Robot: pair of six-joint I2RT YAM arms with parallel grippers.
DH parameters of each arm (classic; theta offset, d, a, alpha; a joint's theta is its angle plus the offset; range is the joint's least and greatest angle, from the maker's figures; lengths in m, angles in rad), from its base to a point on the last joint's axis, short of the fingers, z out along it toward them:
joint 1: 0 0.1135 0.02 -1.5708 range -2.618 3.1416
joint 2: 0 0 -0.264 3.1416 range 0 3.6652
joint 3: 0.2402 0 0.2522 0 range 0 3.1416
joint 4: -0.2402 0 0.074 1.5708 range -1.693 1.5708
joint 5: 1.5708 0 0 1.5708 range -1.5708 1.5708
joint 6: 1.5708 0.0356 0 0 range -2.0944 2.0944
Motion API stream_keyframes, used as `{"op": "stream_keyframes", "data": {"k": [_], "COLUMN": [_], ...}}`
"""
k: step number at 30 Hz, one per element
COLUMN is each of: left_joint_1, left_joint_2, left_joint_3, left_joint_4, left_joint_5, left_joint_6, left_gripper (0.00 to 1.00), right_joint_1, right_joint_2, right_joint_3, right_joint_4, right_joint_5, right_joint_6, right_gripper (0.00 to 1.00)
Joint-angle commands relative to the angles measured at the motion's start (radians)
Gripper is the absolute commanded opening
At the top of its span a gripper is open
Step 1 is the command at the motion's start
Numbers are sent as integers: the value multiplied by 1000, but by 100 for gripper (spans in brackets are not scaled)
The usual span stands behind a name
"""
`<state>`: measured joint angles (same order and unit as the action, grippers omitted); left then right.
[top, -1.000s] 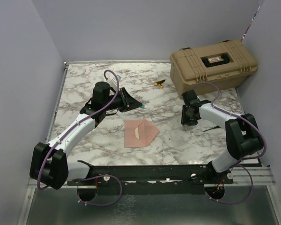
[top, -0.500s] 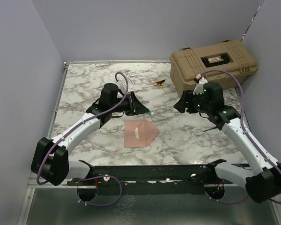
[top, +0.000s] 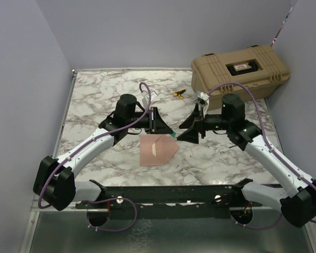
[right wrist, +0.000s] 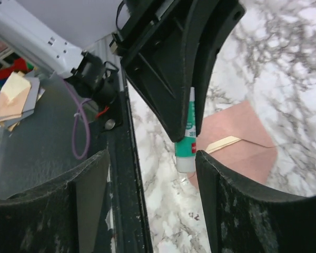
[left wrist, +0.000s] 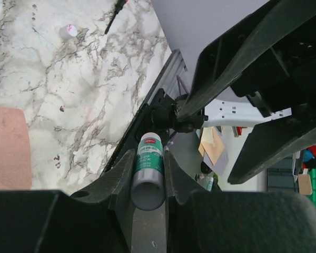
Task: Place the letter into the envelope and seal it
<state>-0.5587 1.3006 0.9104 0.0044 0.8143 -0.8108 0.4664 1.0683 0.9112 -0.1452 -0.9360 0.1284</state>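
Note:
The envelope (top: 157, 149) lies flat on the marble table, its pointed flap open to the right, with a pale strip (top: 155, 149) across it. No separate letter shows; it is hidden or out of view. My left gripper (top: 166, 129) hovers well above the envelope's far edge, shut on a green-and-white glue stick (left wrist: 149, 168) whose white cap end (right wrist: 186, 161) sticks out beyond the fingers. My right gripper (top: 183, 132) faces it from the right, open, its fingers either side of the cap end without touching it. The envelope (right wrist: 242, 142) lies below both.
A tan hard case (top: 239, 74) stands at the back right. A small yellow-and-black tool (top: 179, 94) lies near it. A tiny white scrap (top: 177, 167) rests in front of the envelope. A black rail (top: 163, 192) runs along the table's near edge.
My right arm has swung left from beside the case to face the left gripper, and its jaws have opened wider. The left gripper has carried the glue stick rightward.

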Motion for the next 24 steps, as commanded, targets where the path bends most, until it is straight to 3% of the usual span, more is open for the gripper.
{"op": "stream_keyframes", "data": {"k": [1, 3, 16, 18, 22, 24], "left_joint_1": [-4, -5, -7, -7, -7, -6], "left_joint_2": [-56, -75, -127, -127, -127, -133], "left_joint_3": [24, 28, 21, 23, 32, 34], "left_joint_4": [0, 0, 1, -1, -1, -1], "left_joint_5": [94, 107, 121, 122, 102, 28], "left_joint_6": [62, 87, 105, 104, 92, 72], "left_gripper": [0, 0, 0, 0, 0, 9], "right_joint_1": [38, 41, 128, 135, 138, 137], "right_joint_2": [51, 71, 184, 189, 202, 196], "right_joint_3": [77, 112, 199, 199, 202, 188], "right_joint_4": [-179, -252, -255, -242, -215, -173], "right_joint_5": [-56, -42, -39, -35, -37, -32], "right_joint_6": [-176, -224, -222, -207, -150, -103], "right_gripper": [68, 66, 54, 45, 14, 5]}}
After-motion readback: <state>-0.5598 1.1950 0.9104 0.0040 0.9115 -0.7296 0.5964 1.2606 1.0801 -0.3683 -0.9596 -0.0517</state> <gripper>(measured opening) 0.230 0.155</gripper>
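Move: The left hand still holds the glue stick, its middle about 3 cm to that hand's right and 1 cm below. From the open right hand that middle lies about 1 cm ahead, 4 cm left and 5 cm lower. The envelope lies on the table some 4 cm ahead, 9 cm left and 26 cm below the right hand; the white cap stands about 9 cm ahead, 17 cm right, 26 cm down. Left hand lifts the glue stick back some 4 cm; right eases left and down, pinching its free end. ##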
